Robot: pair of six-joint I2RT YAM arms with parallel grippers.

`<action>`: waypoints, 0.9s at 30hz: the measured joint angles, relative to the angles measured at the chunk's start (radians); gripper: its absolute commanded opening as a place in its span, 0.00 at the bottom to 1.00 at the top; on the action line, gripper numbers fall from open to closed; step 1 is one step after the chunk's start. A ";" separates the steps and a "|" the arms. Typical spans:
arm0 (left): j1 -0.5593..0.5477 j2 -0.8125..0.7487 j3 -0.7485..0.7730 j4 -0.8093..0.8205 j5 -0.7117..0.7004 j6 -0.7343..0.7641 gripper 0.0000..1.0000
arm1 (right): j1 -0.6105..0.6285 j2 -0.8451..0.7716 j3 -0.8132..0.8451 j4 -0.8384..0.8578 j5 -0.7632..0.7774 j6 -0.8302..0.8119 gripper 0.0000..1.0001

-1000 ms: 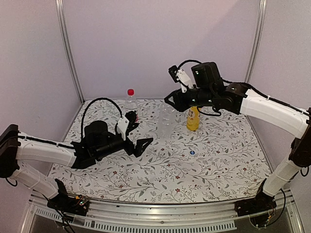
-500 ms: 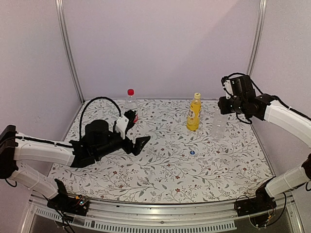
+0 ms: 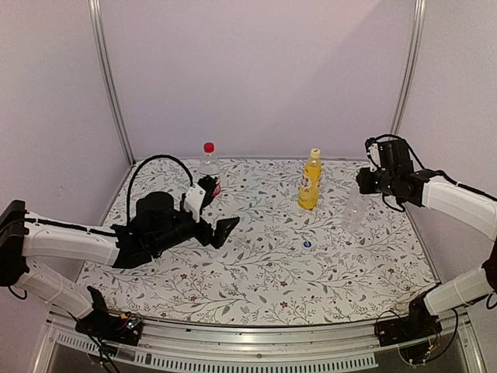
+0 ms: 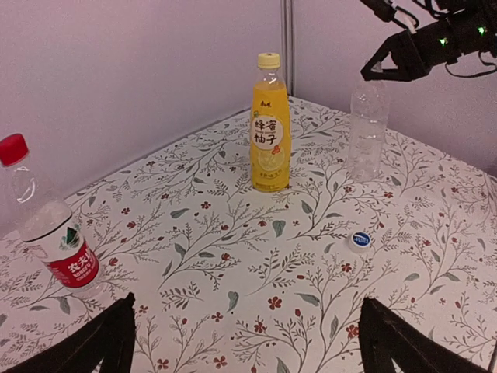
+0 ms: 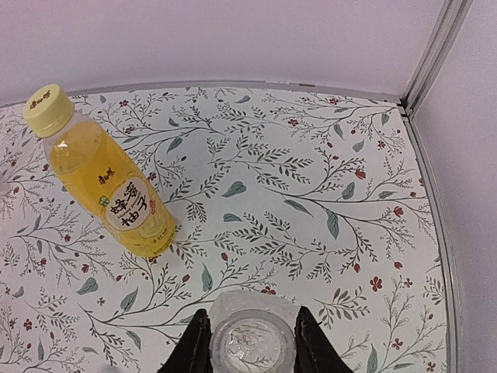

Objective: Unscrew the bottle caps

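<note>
My right gripper (image 3: 363, 184) (image 5: 252, 325) is shut on the neck of the clear unlabelled bottle (image 3: 353, 211) (image 5: 252, 348), which stands uncapped, with an open mouth, at the right of the table. A blue cap (image 3: 307, 244) (image 4: 360, 240) lies loose on the cloth mid-table. The yellow-orange bottle (image 3: 309, 186) (image 5: 116, 194) stands upright with its yellow cap (image 3: 315, 152) (image 5: 44, 109) on. At the back left stands the red-and-white labelled bottle (image 3: 208, 169) (image 4: 54, 233) with its red cap (image 3: 208, 147) on. My left gripper (image 3: 225, 229) (image 4: 245, 311) hovers open over the cloth, holding nothing.
A flowered cloth (image 3: 256, 280) covers the table, walled at the back and both sides, with metal posts (image 3: 109, 85) in the corners. The clear bottle stands close to the right wall (image 5: 466, 194). A black cable (image 3: 155, 163) loops above the left arm.
My right arm has swung from the back middle to the right side, carrying the clear bottle with it past the yellow-orange bottle. The left arm has hardly moved.
</note>
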 measured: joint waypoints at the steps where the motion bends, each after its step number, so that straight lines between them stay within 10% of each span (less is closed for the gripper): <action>1: 0.000 0.000 0.000 0.000 0.000 0.000 1.00 | 0.000 0.000 -0.010 0.013 -0.006 0.001 0.04; 27: 0.000 -0.010 0.001 -0.026 -0.022 0.000 1.00 | 0.006 -0.029 -0.081 0.088 -0.097 -0.021 0.65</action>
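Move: Held by its open neck in the right fingers, the clear bottle hangs straight below that hand, its middle some 9 cm down and its base at the table. The yellow bottle stands about 9 cm farther out and 11 cm to the left, middle 8 cm below; the blue cap lies 6 cm back, 12 cm left and 18 cm down. From the idle left hand, the clear bottle is about 14 cm ahead and 31 cm right, its middle 9 cm lower. Easing left by barely 2 cm, and slightly back and down, the right hand carries the clear bottle's neck along, turning about 5 degrees counter-clockwise. Past halfway its fingers begin to open, from about a third to just over half, letting go of the neck while they stay around it and sink about 1 cm in all. ##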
